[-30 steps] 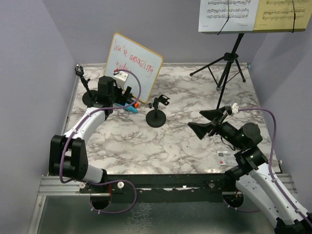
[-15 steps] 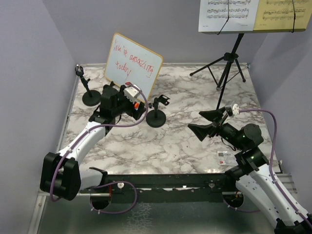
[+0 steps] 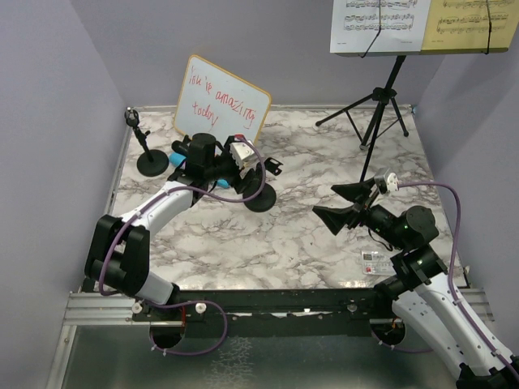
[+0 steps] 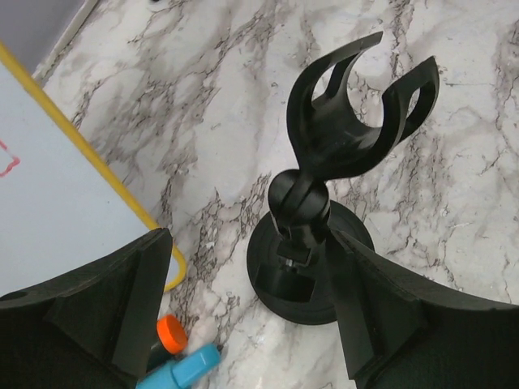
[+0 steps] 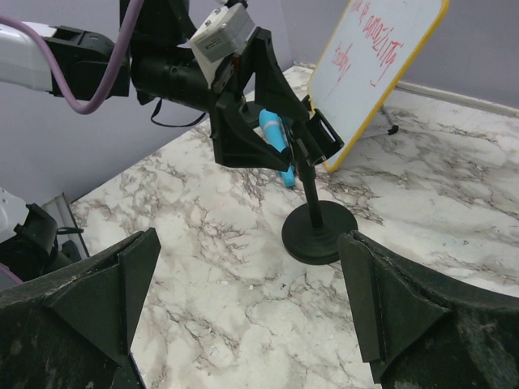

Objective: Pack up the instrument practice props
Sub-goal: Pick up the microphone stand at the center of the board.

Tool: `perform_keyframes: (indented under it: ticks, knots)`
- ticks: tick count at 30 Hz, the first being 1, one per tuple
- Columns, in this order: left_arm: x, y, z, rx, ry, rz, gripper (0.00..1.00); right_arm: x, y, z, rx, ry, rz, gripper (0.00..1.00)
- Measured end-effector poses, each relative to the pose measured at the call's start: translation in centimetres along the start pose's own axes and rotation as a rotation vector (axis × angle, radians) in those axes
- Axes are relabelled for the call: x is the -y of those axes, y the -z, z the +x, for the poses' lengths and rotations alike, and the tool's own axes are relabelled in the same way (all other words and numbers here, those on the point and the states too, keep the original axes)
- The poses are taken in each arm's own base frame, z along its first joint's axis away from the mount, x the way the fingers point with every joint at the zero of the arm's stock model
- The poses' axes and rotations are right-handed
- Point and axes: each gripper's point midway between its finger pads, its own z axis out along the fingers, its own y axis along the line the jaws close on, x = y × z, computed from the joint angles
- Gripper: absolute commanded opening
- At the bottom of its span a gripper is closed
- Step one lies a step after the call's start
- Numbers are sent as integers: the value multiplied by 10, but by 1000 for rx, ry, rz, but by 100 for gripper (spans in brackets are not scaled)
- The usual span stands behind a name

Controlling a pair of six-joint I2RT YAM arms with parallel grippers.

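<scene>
A black round-based mic holder [image 3: 261, 194] stands mid-table; in the left wrist view [image 4: 324, 186] its forked clip points up. My left gripper [image 3: 253, 172] is open and beside its upper part, and in the left wrist view [image 4: 251, 284] the holder's base lies between the fingers, untouched. A blue microphone [image 4: 182, 369] lies by the whiteboard, mostly hidden under the arm. A second mic holder [image 3: 151, 159] stands far left. The tripod music desk [image 3: 379, 105] holds white [image 3: 379, 24] and yellow [image 3: 470, 24] sheet music. My right gripper [image 3: 340, 204] is open and empty. A black microphone with an orange end lies beside the blue one.
The wood-framed whiteboard [image 3: 220, 105] leans at the back left, just behind the left gripper. A small flat packet [image 3: 375, 261] lies near the right arm's base. An orange-capped item [image 4: 170, 332] lies beside the blue microphone. Purple walls close in on both sides.
My left arm has swung right from near the far-left holder to the middle holder, its open gripper now at that holder's upper part. The right arm has not moved.
</scene>
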Motion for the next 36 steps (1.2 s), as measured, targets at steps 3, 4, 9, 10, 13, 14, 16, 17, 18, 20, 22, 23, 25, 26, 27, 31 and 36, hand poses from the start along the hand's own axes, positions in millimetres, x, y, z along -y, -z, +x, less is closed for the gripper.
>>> perform_keyframes:
  ticks: [3, 4, 9, 10, 13, 14, 16, 17, 18, 20, 22, 23, 25, 26, 27, 31, 36]
  knots:
    - [2, -11, -1, 0, -8, 50, 66, 1, -1, 1, -3, 1, 1, 100]
    - [4, -15, 0, -2, -11, 65, 62, 1, -1, 2, -6, 0, 2, 100]
    - [14, -27, 8, -37, -2, 141, 50, 3, -3, 6, -22, -6, 6, 100]
    - [16, -29, 11, -50, 2, 155, 46, 3, -3, 6, -22, -7, 6, 100]
    - [20, -30, 15, -68, 8, 176, 29, 4, -3, 6, -23, -7, 7, 100]
    - [22, -30, 16, -72, 10, 185, 25, 4, -3, 6, -23, -7, 6, 100]
    - [25, -29, 16, -74, 13, 198, 19, 4, -3, 6, -23, -7, 7, 100]
    - [25, -29, 16, -74, 12, 200, 17, 4, -3, 6, -23, -7, 7, 100]
    - [26, -29, 16, -75, 10, 201, 15, 4, -3, 6, -23, -7, 7, 100]
    - [26, -29, 16, -76, 11, 201, 10, 4, -3, 6, -23, -7, 7, 100]
    - [26, -28, 16, -78, 15, 201, 4, 4, -3, 6, -23, -7, 6, 100]
    - [27, -27, 16, -82, 22, 202, 1, 4, -3, 6, -22, -7, 6, 100]
    - [30, -23, 17, -98, 42, 203, 0, 3, -3, 6, -20, -6, 6, 100]
    - [31, -21, 17, -103, 48, 204, 0, 3, -3, 5, -20, -6, 6, 100]
    - [33, -17, 17, -111, 62, 200, 0, 3, -3, 5, -20, -5, 6, 100]
    - [40, 2, 16, -151, 125, 169, 0, 3, -3, 5, -19, -5, 5, 100]
    - [38, 29, 5, -183, 188, 65, 0, 3, -3, 5, -19, -6, 5, 100]
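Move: The microphone stand's middle is about 4 cm to the right of my left hand, 1 cm nearer me and some 8 cm lower; its joint and open clip rise just past my fingertips. From that same hand the blue microphone lies roughly 13 cm left, 6 cm farther out, on the table 16 cm below, with the black microphone 3 cm beyond it. From my right hand the stand is about 15 cm ahead, 18 cm left and 20 cm down. My left hand slides right and sinks about 3 cm each way onto the upper stem, closing from nearly wide open until the fingers pinch the stand at the joint under its clip. Keeping that grip, I draw back and left about 4 cm each and rise nearly 3 cm, the hand tipping down some 10 degrees more. ##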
